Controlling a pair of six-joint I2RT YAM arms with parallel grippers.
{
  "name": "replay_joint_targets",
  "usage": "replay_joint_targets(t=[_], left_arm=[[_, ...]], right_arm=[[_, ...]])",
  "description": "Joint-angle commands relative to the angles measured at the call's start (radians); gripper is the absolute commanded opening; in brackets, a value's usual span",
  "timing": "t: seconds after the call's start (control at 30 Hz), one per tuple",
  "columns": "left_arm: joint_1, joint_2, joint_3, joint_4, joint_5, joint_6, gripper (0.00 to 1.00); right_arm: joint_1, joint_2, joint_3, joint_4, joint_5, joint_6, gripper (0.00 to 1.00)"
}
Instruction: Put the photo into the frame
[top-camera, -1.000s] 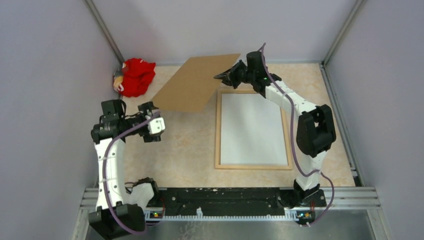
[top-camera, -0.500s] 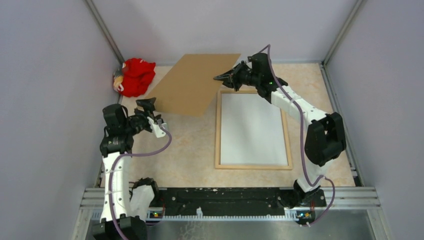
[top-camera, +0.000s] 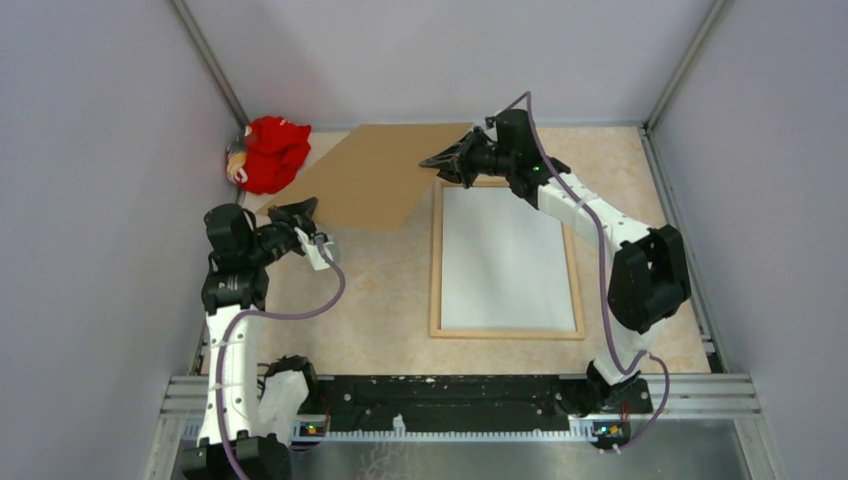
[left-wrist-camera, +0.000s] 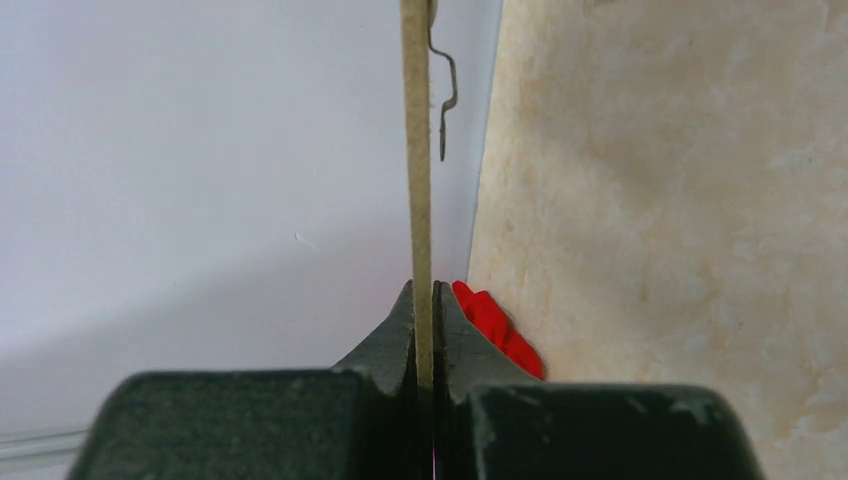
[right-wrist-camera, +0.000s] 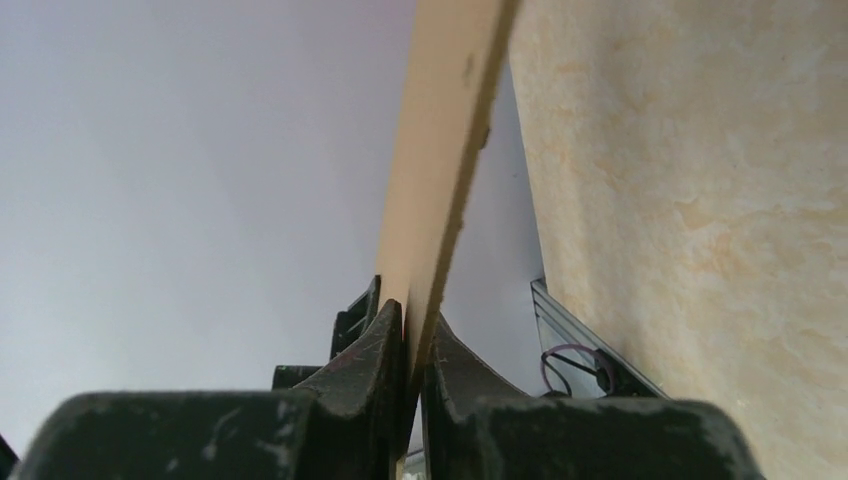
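The light-wood frame (top-camera: 436, 262) lies flat on the table right of centre. Inside it lies the photo (top-camera: 505, 258), plain white back up. A brown cardboard backing board (top-camera: 375, 178) hangs over the table to the frame's back left, held by both arms. My right gripper (top-camera: 441, 160) is shut on its right edge, and my left gripper (top-camera: 301, 212) is shut on its near left corner. The left wrist view has the board (left-wrist-camera: 417, 150) edge-on between the left gripper's (left-wrist-camera: 424, 300) jaws. In the right wrist view the board (right-wrist-camera: 445, 150) is pinched by the right gripper (right-wrist-camera: 406, 330).
A red bundle of cloth (top-camera: 272, 152) lies in the back left corner, close to the board's left end, and shows in the left wrist view as red cloth (left-wrist-camera: 495, 325). Grey walls close in three sides. A metal rail (top-camera: 450, 395) runs along the near edge.
My left gripper has swung up to the board's near left corner and shut on it. The right arm has raised the board slightly and it now hangs flatter.
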Motion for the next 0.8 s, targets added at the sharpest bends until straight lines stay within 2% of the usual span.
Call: replay_joint_targets(t=[0.0, 0.1, 0.17, 0.27, 0.4, 0.5, 0.63, 0.77], left_arm=[[-0.006, -0.022, -0.008, 0.222, 0.031, -0.112, 0.0], [-0.006, -0.022, 0.001, 0.393, -0.013, -0.285, 0.0], [-0.005, -0.006, 0.049, 0.395, -0.044, -0.337, 0.0], [-0.004, 0.039, 0.166, 0.247, -0.063, -0.35, 0.0], [-0.002, 0.118, 0.327, -0.008, -0.014, -0.258, 0.0], [-0.003, 0.177, 0.451, -0.189, 0.04, -0.195, 0.0], [-0.003, 0.248, 0.585, -0.428, 0.119, -0.122, 0.0], [-0.004, 0.259, 0.638, -0.57, 0.176, -0.016, 0.0]], right_arm=[[0.003, -0.048, 0.077, 0.03, -0.109, -0.127, 0.13], [-0.011, -0.04, 0.11, -0.057, -0.146, -0.308, 0.34], [-0.035, -0.041, 0.149, -0.149, -0.163, -0.455, 0.48], [-0.086, -0.059, 0.197, -0.281, -0.188, -0.687, 0.67], [-0.111, -0.141, 0.22, -0.442, -0.075, -1.088, 0.88], [-0.111, -0.259, 0.115, -0.4, 0.004, -1.318, 0.98], [-0.109, -0.33, 0.11, -0.422, -0.011, -1.514, 0.99], [-0.077, -0.453, -0.02, -0.298, -0.056, -1.719, 0.99]])
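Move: Lying on the table, the frame's middle is about 39 cm to the left hand's right, level with it fore and aft and some 28 cm lower; the middle of the brown backing board in its grip is about 11 cm right and 8 cm ahead. The red cloth lies some 28 cm ahead and 15 cm left of the left hand. From the right hand, the board's middle is about 12 cm left and 1 cm back, the frame's middle roughly 17 cm right and 7 cm back. Opening wide, the right hand lets go of the backing board's right edge and draws off about 11 cm to the right, 7 cm up and finally some 5 cm back, over the frame's left part, its wrist swinging about 80 degrees until the fingers point mostly down. The left hand keeps the board pinched and lifts about 8 cm, tipping slightly. ##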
